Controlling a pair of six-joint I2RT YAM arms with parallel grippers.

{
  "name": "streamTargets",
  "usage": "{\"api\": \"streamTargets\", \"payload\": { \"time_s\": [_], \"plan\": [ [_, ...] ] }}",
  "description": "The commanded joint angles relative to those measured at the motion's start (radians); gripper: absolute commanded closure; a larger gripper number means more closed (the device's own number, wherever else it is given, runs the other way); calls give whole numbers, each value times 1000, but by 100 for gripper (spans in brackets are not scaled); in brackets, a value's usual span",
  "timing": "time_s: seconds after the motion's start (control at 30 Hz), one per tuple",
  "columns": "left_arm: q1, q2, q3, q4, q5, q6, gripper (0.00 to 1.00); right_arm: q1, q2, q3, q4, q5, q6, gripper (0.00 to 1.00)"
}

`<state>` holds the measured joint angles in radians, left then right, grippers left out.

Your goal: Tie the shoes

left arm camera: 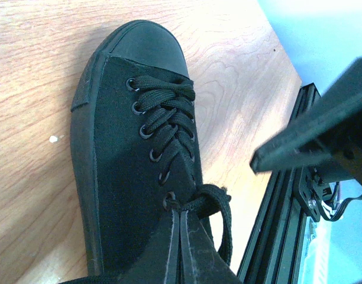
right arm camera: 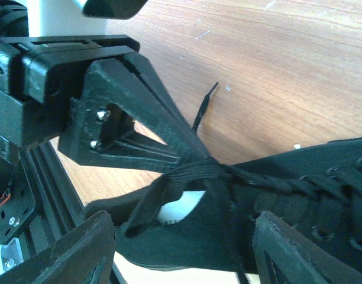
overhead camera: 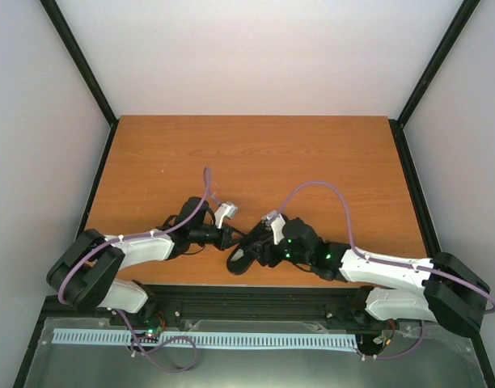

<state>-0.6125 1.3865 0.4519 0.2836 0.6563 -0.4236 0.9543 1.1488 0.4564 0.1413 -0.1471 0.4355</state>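
The black shoe [left arm camera: 119, 171] lies near the table's front edge, toe pointing away in the left wrist view, its laces [left arm camera: 166, 118] crossed through the eyelets. My left gripper [left arm camera: 180, 212] is shut on the lace at the top eyelet, and a lace loop [left arm camera: 223, 222] hangs to its right. In the right wrist view the shoe [right arm camera: 275, 231] sits between the fingers of my open right gripper [right arm camera: 184, 222], which hold nothing. There the left gripper [right arm camera: 133, 127] pinches the taut lace [right arm camera: 196, 168] over the shoe's opening. A loose lace end [right arm camera: 204, 103] lies on the wood.
The shoe [overhead camera: 241, 259] sits between both grippers, the left gripper [overhead camera: 225, 236] and the right gripper [overhead camera: 264, 242], close to the wooden table's [overhead camera: 255, 153] near edge. A black metal rail [left arm camera: 275, 225] runs just past that edge. Grey walls enclose the table.
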Motion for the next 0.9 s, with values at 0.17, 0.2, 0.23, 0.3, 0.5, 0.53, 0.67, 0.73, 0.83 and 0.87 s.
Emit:
{"api": "streamTargets", "payload": {
  "time_s": [0.17,0.2,0.23,0.3,0.5,0.53,0.67,0.73,0.83,0.87],
  "plan": [
    [6,-1,13,29,-1,-5,99,142,150,115,-60,225,72,43],
    [6,-1,12,29,-1,-5,99,148,168,124,-54,222,71,45],
    [7,-2,12,30,-2,-4,99,153,181,132,-48,222,71,47],
    [7,-3,11,28,-3,-4,99,159,205,143,-48,229,73,56],
    [17,-22,10,-4,-51,0,99,158,175,165,-144,314,82,97],
    [21,-27,9,-9,-62,-1,99,156,158,162,-162,326,80,97],
    [38,-51,2,-24,-80,-2,99,133,106,139,-220,317,87,97],
    [42,-58,-2,-28,-89,-3,99,124,91,121,-220,292,98,97],
    [49,-68,-6,-37,-97,-4,99,121,84,101,-223,268,113,97],
    [51,-72,-8,-38,-100,-6,99,120,83,94,-223,262,118,97]
  ]
}}
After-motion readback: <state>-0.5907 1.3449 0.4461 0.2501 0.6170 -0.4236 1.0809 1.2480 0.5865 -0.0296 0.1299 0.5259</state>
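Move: From the open right hand, the lace around the left fingertips lies roughly 3 cm to the left, level fore and aft, and about 3 cm below. The left fingertips are some 3 cm farther forward and 5 cm left of the right hand, about 3 cm lower; the shoe's middle is about 4 cm ahead, 1 cm left and 8 cm down. From the left hand, that lace lies about 3 cm back and 3 cm right, level. The right fingers shut on the lace beside the left fingertips, after the hand slants about 3 cm left and 3 cm down to it. Keeping that pinch, the right hand draws back about 2.5 cm to the right and 2 cm up, easing slightly forward and turning clockwise overall. The left hand keeps its lace pinched, first still, then shifting just over 1 cm left and forward. ##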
